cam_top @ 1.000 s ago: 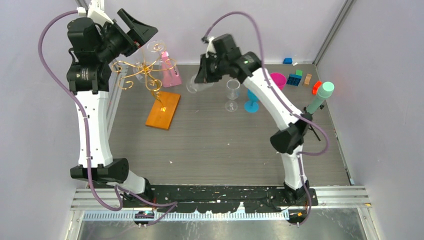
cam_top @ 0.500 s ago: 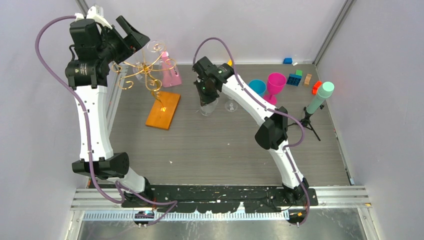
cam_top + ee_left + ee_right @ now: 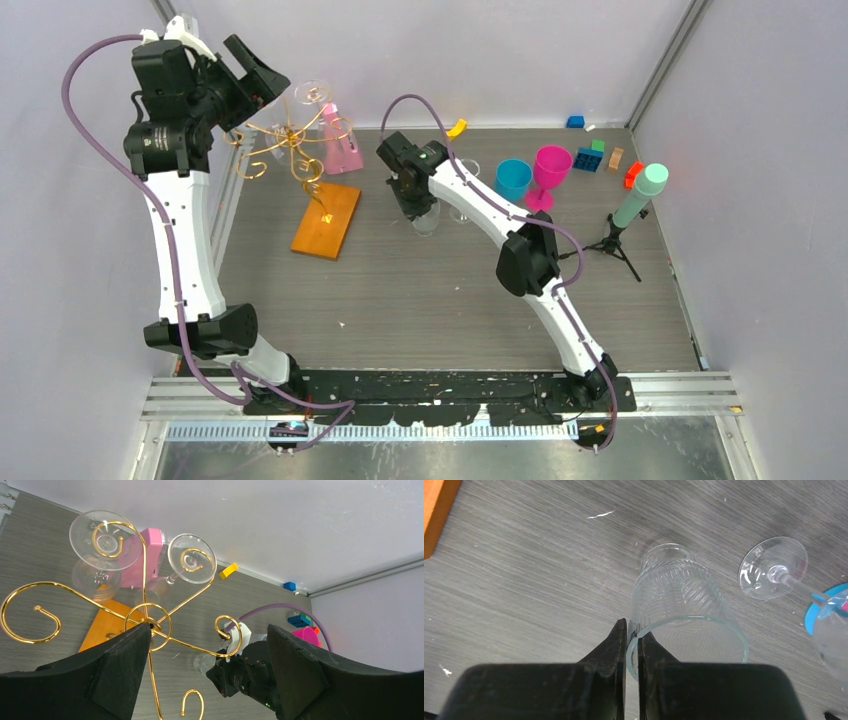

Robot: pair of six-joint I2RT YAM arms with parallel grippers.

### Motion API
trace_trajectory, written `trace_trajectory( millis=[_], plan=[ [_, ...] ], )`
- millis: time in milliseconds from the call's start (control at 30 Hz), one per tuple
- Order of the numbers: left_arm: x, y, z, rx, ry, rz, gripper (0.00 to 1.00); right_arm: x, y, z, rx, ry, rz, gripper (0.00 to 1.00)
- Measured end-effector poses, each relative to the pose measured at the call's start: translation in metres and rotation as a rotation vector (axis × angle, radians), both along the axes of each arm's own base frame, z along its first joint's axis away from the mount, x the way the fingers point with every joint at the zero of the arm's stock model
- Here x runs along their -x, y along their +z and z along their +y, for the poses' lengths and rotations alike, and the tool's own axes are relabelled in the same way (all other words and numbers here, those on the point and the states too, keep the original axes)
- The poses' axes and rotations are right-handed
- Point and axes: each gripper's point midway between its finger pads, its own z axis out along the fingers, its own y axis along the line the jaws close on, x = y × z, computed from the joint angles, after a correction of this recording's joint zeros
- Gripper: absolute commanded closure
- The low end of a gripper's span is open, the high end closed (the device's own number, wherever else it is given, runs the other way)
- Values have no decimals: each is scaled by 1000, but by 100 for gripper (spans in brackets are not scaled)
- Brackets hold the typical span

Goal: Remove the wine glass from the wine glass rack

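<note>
The wine glass rack (image 3: 295,135), curly gold wire on an orange base (image 3: 326,220), stands at the back left. In the left wrist view two clear wine glasses hang by their feet (image 3: 105,540) (image 3: 191,558) in loops of the rack (image 3: 150,625). My left gripper (image 3: 255,70) is open and empty, high above the rack (image 3: 209,630). My right gripper (image 3: 418,205) is shut on the rim of a clear ribbed glass (image 3: 679,595), which is upright just above or on the table (image 3: 631,630).
Another clear wine glass (image 3: 773,567) stands just right of the held glass. A pink object (image 3: 340,145) is behind the rack. A blue cup (image 3: 513,180), a magenta goblet (image 3: 551,165), toy bricks (image 3: 592,155) and a black tripod with a teal cylinder (image 3: 640,195) are at the right.
My right arm lowered the clear glass toward the table beside the standing wine glass. My left gripper drew slightly left, staying open.
</note>
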Motion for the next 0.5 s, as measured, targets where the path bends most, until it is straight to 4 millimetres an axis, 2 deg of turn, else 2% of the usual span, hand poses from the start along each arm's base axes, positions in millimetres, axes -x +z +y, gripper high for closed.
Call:
trace_trajectory(
  millis=[167, 333, 500],
  plan=[
    [-1, 1, 2, -1, 8, -2, 11, -14, -5, -6, 17, -6, -25, 88],
    [-2, 2, 6, -2, 16, -6, 11, -29, -6, -13, 18, -8, -54, 76],
    [-4, 0, 9, -1, 24, 1, 12, -46, -1, -17, -12, -14, -86, 59]
  ],
)
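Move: The clear wine glass held by its rim is bound for a patch of table about 4 cm ahead of the right hand, 4 cm to its right and 17 cm below. Just right of that patch stands another clear glass, 5 cm ahead and 12 cm right of the hand; the blue glass is 5 cm ahead, 21 cm right, the glasses' middles some 8 cm below. From the left hand the patch lies roughly 3 cm ahead, 28 cm right, 52 cm below. The clear wine glass, its rim still pinched at the left side, goes forward and a little right with the right hand, coming up beside the standing clear glass with hardly any sinking. After some 3 cm the fingers start to open while the hand runs on to about 5 cm in all, tipping slightly so they point farther forward; one finger ends inside the bowl, one outside. ##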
